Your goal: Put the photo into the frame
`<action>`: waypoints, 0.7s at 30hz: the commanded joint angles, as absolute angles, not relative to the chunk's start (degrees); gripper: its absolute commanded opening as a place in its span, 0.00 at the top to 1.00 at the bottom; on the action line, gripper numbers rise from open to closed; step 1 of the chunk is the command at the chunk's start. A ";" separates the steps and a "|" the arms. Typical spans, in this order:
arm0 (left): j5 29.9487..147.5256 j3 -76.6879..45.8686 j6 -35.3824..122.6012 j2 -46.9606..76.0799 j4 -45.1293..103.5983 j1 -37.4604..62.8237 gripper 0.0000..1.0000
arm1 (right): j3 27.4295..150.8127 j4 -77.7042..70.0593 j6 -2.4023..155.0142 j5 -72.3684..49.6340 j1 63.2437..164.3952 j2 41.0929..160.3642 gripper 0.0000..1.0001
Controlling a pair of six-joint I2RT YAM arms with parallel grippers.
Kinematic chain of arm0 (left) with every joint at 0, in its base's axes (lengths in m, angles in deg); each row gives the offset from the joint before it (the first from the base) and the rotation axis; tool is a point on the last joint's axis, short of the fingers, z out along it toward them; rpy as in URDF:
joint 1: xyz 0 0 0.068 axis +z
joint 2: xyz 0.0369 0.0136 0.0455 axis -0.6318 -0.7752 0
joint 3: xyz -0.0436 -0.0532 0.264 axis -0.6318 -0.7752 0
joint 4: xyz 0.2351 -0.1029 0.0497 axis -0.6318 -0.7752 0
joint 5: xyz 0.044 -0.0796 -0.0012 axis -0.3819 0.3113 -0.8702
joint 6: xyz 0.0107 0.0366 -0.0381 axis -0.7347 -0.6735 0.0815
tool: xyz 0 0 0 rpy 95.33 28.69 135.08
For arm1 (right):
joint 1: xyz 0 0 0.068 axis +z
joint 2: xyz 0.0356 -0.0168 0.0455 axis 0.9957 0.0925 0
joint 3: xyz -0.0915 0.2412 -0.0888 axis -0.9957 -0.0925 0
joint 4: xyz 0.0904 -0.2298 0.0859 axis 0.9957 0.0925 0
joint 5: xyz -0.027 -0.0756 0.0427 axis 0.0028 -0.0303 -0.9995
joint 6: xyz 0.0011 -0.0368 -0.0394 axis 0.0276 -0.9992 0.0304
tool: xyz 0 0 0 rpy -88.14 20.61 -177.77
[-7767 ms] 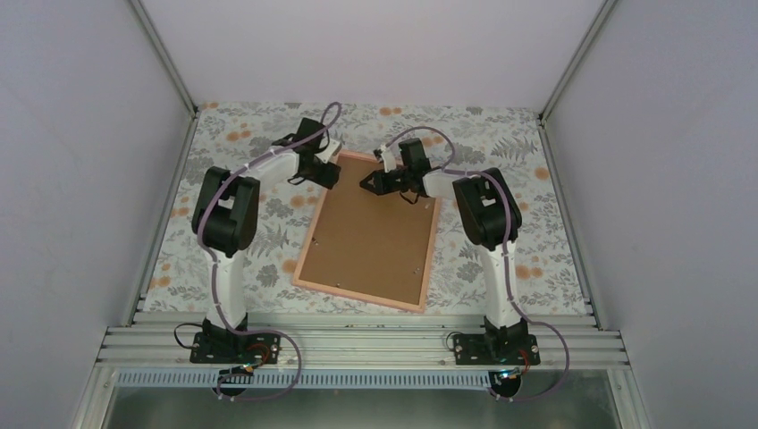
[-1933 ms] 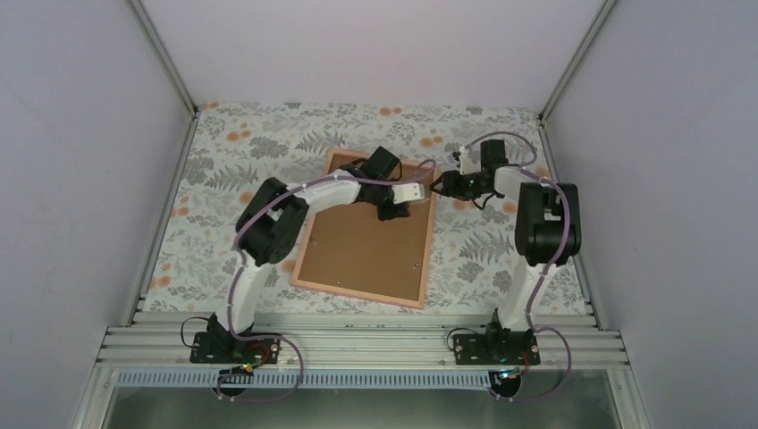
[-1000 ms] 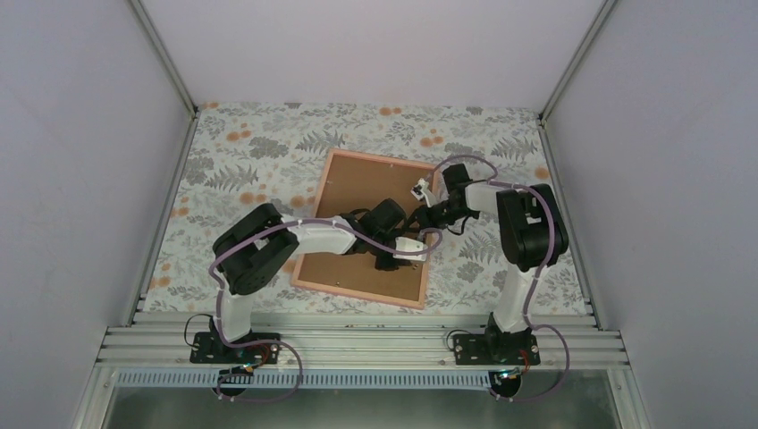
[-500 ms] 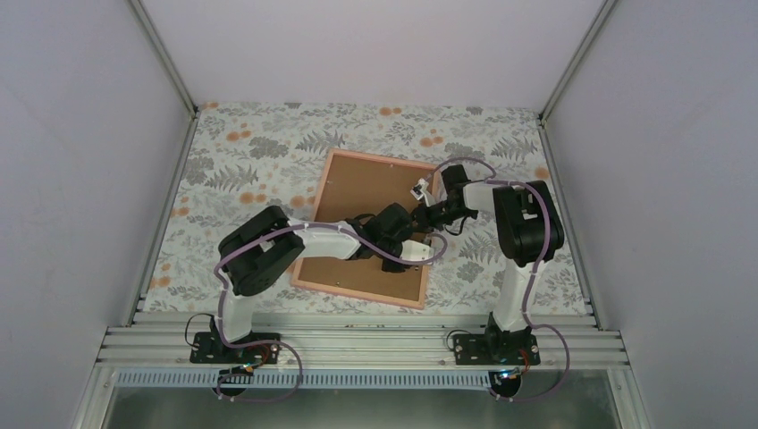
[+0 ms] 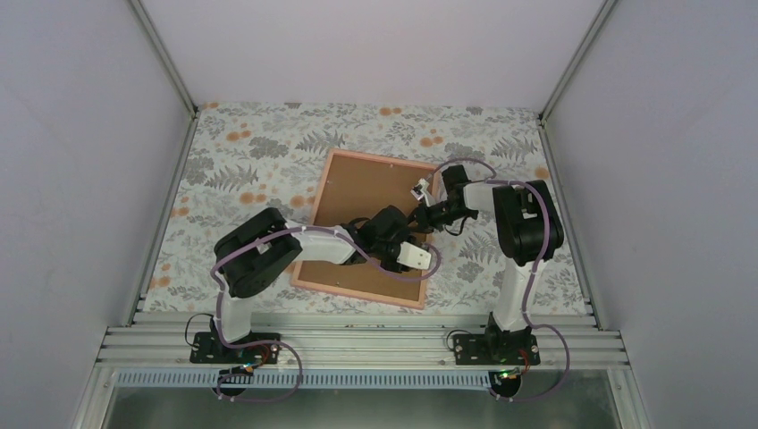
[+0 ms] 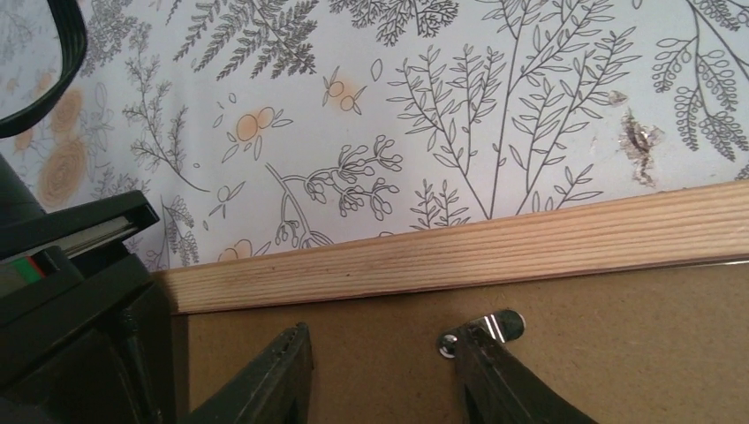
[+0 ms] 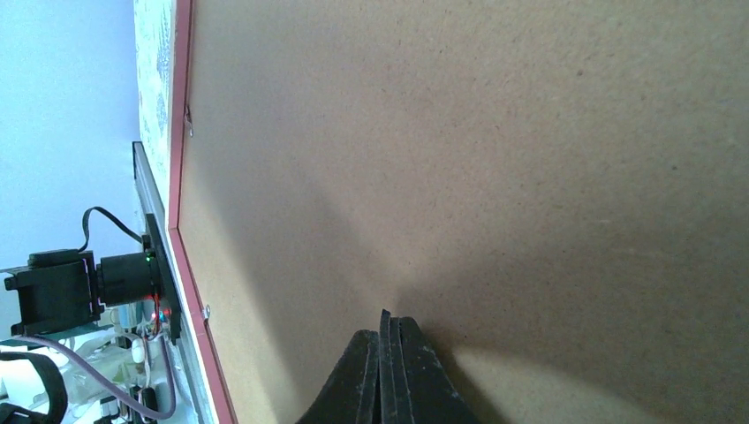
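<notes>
The frame [image 5: 375, 160] lies face down on the flowered cloth, its brown backing board [image 5: 357, 201] filling it. The photo is hidden. My left gripper [image 5: 416, 259] is low over the frame's near right edge. In the left wrist view this gripper [image 6: 380, 336] is open over the backing [image 6: 618, 353], and its right fingertip [image 6: 472, 353] touches a small metal tab [image 6: 495, 325] beside the wooden rail [image 6: 442, 252]. My right gripper [image 5: 418, 215] is shut and empty. Its tip [image 7: 386, 322] rests on the backing [image 7: 486, 132], with the pink border [image 7: 181, 177] at the left.
Flowered cloth [image 5: 250, 152] covers the table around the frame. Grey walls close in the left, right and back. An aluminium rail [image 5: 357, 344] carrying both arm bases runs along the near edge. More small tabs [image 7: 206, 311] sit on the frame's rails.
My left gripper has partly closed and its wrist has shifted slightly toward the frame's near right edge. The right gripper has closed fully and stays on the backing.
</notes>
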State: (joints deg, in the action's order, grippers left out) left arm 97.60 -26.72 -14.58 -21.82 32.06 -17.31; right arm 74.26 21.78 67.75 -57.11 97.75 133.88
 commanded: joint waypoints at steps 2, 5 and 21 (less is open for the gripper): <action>98.69 -28.83 -20.07 -21.90 27.96 -18.20 0.52 | 72.37 21.08 68.01 -43.16 98.44 138.59 0.96; 100.15 -29.59 -23.09 -21.27 28.40 -18.39 0.46 | 72.38 20.97 68.00 -43.13 98.33 138.81 0.96; 96.17 -26.66 -27.38 -25.17 29.71 -19.84 0.39 | 72.11 20.41 68.55 -42.88 98.37 139.04 0.96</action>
State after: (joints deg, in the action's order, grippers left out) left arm 97.49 -27.24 -26.08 -20.86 33.04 -18.55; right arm 74.26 21.47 68.10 -57.55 97.73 134.15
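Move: The small metal clip on the backing board lies about 2 cm back and 1 cm to the right of the left hand, some 1 cm below it. The frame's right-hand strip runs beyond the clip, about 3 cm to the right of the left hand and nearly level with it fore and aft. The clip is roughly 10 cm back and 2 cm to the right of the right hand, whose closed fingertips are on the board. The left hand's rear fingertip keeps close against the metal clip, ending at its free end, while the fingers spread from under half to over half open. The hand eases up and back by barely 1 cm each, rolls some 15 degrees about its fingers (clockwise from above), and finally edges about half a centimetre right towards the frame strip. The right hand stays put, closed fingertips still resting on the board. ##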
